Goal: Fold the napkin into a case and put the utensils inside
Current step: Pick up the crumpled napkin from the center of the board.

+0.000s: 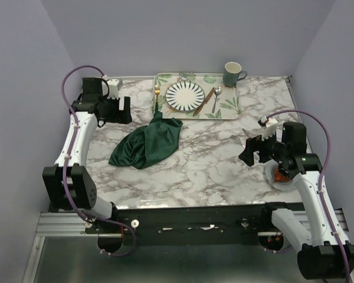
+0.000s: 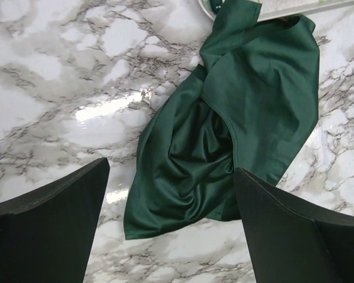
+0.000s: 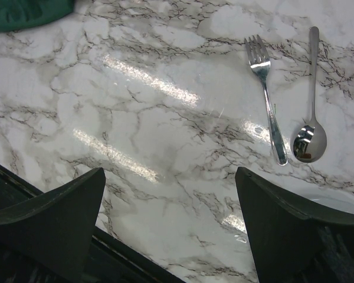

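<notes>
The dark green napkin (image 1: 147,141) lies crumpled on the marble table, left of centre, one corner reaching up onto the tray's edge. In the left wrist view the napkin (image 2: 248,100) spreads below and between my fingers. A gold fork (image 1: 157,94) lies left of the striped plate (image 1: 185,94); a copper knife (image 1: 204,101) and a silver spoon (image 1: 216,99) lie to its right. No folded case shows. My left gripper (image 1: 125,110) (image 2: 171,171) hangs open above the table left of the napkin. My right gripper (image 1: 251,150) (image 3: 170,174) is open over bare marble at the right.
The leaf-patterned tray (image 1: 230,109) holds the plate at the back, with a green mug (image 1: 232,74) at its far right corner. A small white dish (image 1: 277,180) sits under the right arm. In the right wrist view a silver fork (image 3: 267,100) and spoon (image 3: 310,118) lie on the marble.
</notes>
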You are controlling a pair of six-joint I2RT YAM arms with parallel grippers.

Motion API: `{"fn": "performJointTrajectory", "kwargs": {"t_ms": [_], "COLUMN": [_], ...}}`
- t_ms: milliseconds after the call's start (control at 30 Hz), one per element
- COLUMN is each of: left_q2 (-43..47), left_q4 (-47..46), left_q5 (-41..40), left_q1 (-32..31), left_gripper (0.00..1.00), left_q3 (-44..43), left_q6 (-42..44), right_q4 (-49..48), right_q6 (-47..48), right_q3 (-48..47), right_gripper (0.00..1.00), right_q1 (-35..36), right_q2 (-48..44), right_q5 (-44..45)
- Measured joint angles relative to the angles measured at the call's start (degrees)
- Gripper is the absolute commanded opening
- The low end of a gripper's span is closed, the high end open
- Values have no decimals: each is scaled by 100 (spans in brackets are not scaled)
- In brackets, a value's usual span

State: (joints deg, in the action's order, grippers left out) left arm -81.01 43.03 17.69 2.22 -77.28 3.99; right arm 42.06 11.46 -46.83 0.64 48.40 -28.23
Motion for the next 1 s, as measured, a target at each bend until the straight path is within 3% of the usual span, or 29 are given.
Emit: {"fn": "performJointTrajectory", "kwargs": {"t_ms": [233, 500, 600, 700, 733, 800, 833, 867, 900, 1000], "left_q2": [-1394, -2201, -2277, -2347, -2391, -2476, -2498, -2498, -2487, -2326], "left_q4": [-68, -155, -216, -299, -321, -343, -361, -387, -396, -396], "left_q5": [197, 660, 811, 940, 1012, 1126, 1185, 1255, 1276, 1309], "left_q1": [-264, -647, -769, -918, -966, -1038, -1097, -1167, -1204, -1543], "left_gripper": [98, 87, 72, 48, 35, 28, 13, 4, 0, 0], "left_q3": [-249, -365, -358, -358, -358, -356, -348, -319, -304, -208], "left_q6": [-33, -107, -168, -208, -221, -214, -223, -201, -166, -7], "right_q4": [0, 0, 0, 0, 0, 0, 0, 0, 0, 0], "right_q6": [0, 0, 0, 0, 0, 0, 0, 0, 0, 0], "right_q3": [0, 0, 0, 0, 0, 0, 0, 0, 0, 0], "right_gripper": [100, 100, 100, 100, 100, 100, 100, 100, 100, 100], "right_q1": [0, -2, 0, -2, 0, -2, -2, -2, -2, -2], "right_q2": [-2, 0, 4, 9, 9, 9, 9, 9, 9, 11], "right_q5": [0, 0, 0, 2, 0, 2, 2, 0, 2, 2]}}
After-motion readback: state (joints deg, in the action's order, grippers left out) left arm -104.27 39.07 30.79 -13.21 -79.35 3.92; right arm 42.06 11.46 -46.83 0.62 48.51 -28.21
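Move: The green napkin's middle lies about 9 cm to the right of the left hand, some 6 cm back and roughly 12 cm below. Beyond the cloth on the tray, the gold fork is about 12 cm ahead and 13 cm right of that hand, and the striped plate about 13 cm ahead and 24 cm right. From the right hand, the napkin is some 37 cm left, 7 cm ahead and 9 cm below. The napkin's far part, just short of the tray, is where the left hand goes: it sinks steeply some 11 cm with a little forward reach, veering to its right until it has gone about 14 cm that way. The fingers tip further down, the wrist turns roughly 20 degrees clockwise, and during the later sideways sweep the open fingers close fully, pinching the cloth as the hand eases slightly back. ##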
